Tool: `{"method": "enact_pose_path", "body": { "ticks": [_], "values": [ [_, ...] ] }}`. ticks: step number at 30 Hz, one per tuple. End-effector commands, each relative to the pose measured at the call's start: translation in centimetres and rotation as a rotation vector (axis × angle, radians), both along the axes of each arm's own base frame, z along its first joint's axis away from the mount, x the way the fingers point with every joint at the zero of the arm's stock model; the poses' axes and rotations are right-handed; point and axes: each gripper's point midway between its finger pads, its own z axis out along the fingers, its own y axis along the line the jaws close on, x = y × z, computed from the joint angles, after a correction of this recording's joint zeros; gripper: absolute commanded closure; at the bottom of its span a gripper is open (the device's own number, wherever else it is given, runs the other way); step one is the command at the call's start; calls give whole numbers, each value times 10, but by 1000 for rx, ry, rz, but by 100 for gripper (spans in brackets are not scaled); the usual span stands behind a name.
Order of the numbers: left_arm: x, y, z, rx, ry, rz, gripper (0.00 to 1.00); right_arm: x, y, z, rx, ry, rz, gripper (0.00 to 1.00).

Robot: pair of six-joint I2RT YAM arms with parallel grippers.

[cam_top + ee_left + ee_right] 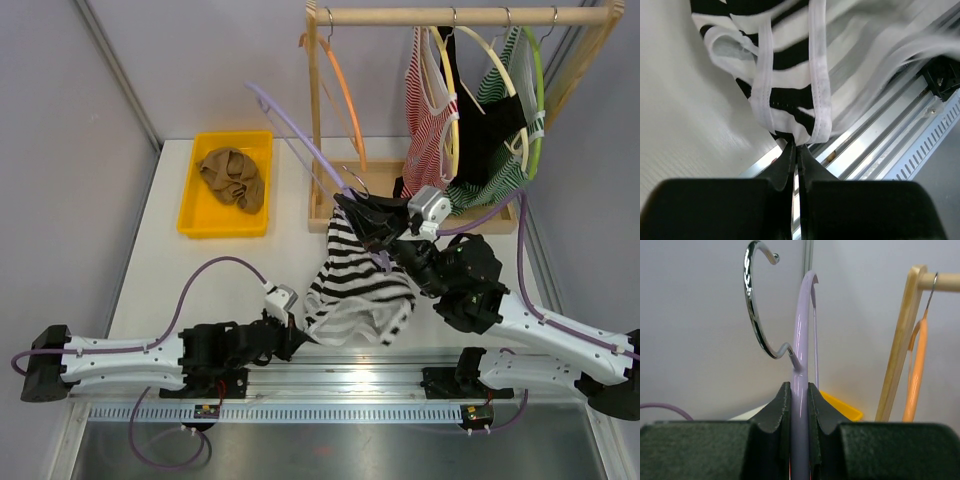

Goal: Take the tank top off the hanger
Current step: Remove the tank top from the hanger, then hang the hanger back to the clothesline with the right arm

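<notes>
The black-and-white striped tank top [355, 285] is off the lilac hanger [300, 135], just below my right gripper [378, 228]. That gripper is shut on the hanger's lilac bar [801, 340], with the silver hook [754, 305] rising right above the fingers. One hanger arm sticks out bare to the upper left. My left gripper [300, 335] sits low at the table's near edge. It is shut on a white-trimmed edge of the tank top [790, 65], pinched at the fingertips of the left gripper [796, 146].
A yellow bin [195, 195] holding a brown garment [233, 178] stands at the back left. The wooden rack [460, 15] behind carries an orange hanger [345, 95] and red-striped [428, 110] and green-striped [500, 150] tops. A metal rail [350, 378] runs along the near edge.
</notes>
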Motion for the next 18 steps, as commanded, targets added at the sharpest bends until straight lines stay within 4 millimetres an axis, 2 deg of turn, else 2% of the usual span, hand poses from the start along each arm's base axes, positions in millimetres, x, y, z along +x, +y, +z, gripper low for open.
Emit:
{"method": "enact_pose_path", "body": {
  "ticks": [1,3,5,9,10,12,13,14,16,17,18],
  "values": [
    [10,-14,35,-99,-62,31,100,-15,-27,55,177,-154,-17,100],
    [9,-16,37,-108,-67,21,100,-15,-26,55,189,-173,-21,100],
    [9,-17,40,-107,-81,4,100,-15,-31,63,221,-195,-34,100],
    [15,-21,54,-100,-138,0,100,-4,-43,70,224,-146,-112,100],
    [17,-25,66,-114,-156,-2,100,-1,-43,67,200,-128,-125,100],
    [24,-30,75,-89,-208,-4,100,0,-58,74,209,-109,-162,100],
    [27,-36,91,-111,-231,0,100,1,-60,71,192,-91,-175,100],
    [33,-39,90,-68,-259,-1,100,1,-74,77,214,-74,-203,100],
    [42,-46,94,-44,-278,6,100,2,-84,73,191,-45,-232,100],
    [52,-50,104,-57,-288,16,100,-2,-98,80,213,-41,-247,100],
    [57,-54,100,-38,-283,17,100,-1,-106,79,214,-24,-273,100]
  ]
}}
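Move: The left hand already pinches the striped tank top by its straps. The top's middle lies about 12 cm ahead, 10 to the right and 4 lower; the yellow bin is some 36 ahead, 18 left. The right hand grips the lilac hanger. The rail's empty stretch is roughly 26 cm ahead of it, 8 right and 12 higher; the orange hanger hangs about 25 ahead, 2 left, the red-striped top 25 ahead, 12 right, both near hand height. Still pinching the straps, the left hand first barely moves, then raises them about 6.5 cm while drawing right and forward, its fingers tilting less steeply down by some 10 degrees. The right hand keeps its grip on the lilac hanger and carries it up, then mostly right towards the rail's empty stretch, turning clockwise a little. ##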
